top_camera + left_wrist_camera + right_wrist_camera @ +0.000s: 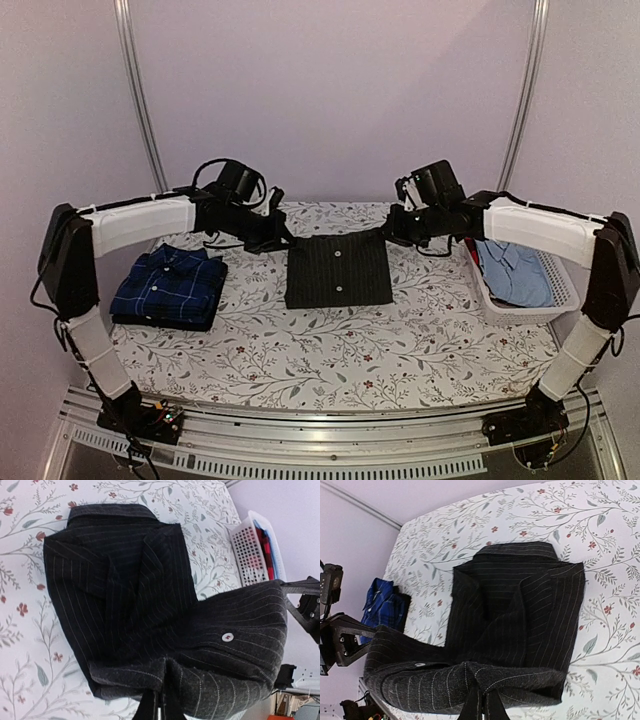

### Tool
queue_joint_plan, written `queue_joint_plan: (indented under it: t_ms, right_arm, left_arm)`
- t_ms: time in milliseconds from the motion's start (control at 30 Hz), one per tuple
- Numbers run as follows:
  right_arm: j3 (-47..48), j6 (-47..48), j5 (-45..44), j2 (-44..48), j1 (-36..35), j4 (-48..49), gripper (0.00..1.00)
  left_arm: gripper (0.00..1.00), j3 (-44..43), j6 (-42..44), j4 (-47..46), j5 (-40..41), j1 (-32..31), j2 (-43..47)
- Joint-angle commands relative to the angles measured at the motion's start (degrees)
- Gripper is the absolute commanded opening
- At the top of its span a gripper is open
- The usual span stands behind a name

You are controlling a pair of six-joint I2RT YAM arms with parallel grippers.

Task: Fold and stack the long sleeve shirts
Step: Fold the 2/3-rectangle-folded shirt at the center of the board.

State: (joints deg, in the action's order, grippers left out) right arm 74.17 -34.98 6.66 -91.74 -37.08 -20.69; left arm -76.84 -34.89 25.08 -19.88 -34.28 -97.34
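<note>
The black pinstriped long sleeve shirt (338,270) lies partly folded at the table's middle. Its near edge is lifted off the table, held by both grippers. My left gripper (281,240) is shut on the near left corner, my right gripper (393,232) on the near right corner. In the left wrist view the left gripper (165,667) pinches bunched black cloth (125,605) near a white button (227,637). The right wrist view shows my right gripper (481,677) pinching the same shirt (520,610). The navy checked long sleeve shirt (168,285) lies folded at the left.
A white basket (555,290) holding light blue clothing stands at the right edge of the table. The floral tablecloth (330,350) covers the whole table. The navy shirt (382,602) also shows at the left of the right wrist view.
</note>
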Motion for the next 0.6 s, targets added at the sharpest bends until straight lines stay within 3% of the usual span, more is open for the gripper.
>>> queue_joint_plan:
  t_ms: [0, 133, 267, 400, 567]
  right_arm:
    - [6.21, 2.72, 3.44, -15.29, 6.70, 7.13, 0.00]
    - [13.90, 3.73, 4.47, -27.57, 10.06, 8.53, 0.00]
    - [18.47, 4.79, 6.14, -36.07, 10.64, 7.35, 0.00]
    - [13.07, 4.71, 8.36, -36.65, 9.98, 8.65, 0.00]
    - [-0.99, 4.19, 6.50, -26.28, 6.35, 10.10, 0.00]
  left_arm:
    - [0.00, -7.52, 2.08, -7.83, -5.57, 6.13, -15.77]
    - [0.00, -16.58, 2.65, -10.48, -5.87, 8.27, -28.12]
    - [0.00, -21.47, 1.94, -10.30, -6.59, 8.42, -34.72]
    - [0.00, -14.44, 0.17, -13.75, -7.42, 7.47, -32.45]
    - [0.00, 2.62, -3.06, -19.89, -7.33, 5.06, -20.04]
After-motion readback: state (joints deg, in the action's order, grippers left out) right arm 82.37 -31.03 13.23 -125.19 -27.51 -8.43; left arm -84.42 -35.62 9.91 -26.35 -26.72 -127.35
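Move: The left hand, holding one corner of the shirt's raised hem, has the shirt's left shoulder about 13 cm ahead and 17 cm below, with the collar 19 cm ahead and 9 cm right; the plaid stack stands some 23 cm left, level with it. From the right hand, holding the other corner, the right shoulder lies 12 cm ahead, 20 cm down, the collar 19 cm ahead and 9 cm left, and the basket 27 cm right, 6 cm ahead. Down and forward together, both hands swing the pinched hem corners towards the shoulder end of the shirt, dropping some 16 to 19 cm and reaching about 12 cm out. Close over the table they turn and draw back about 3 cm, staying low and tipping the fingers about 10 degrees further down, grips kept shut. ##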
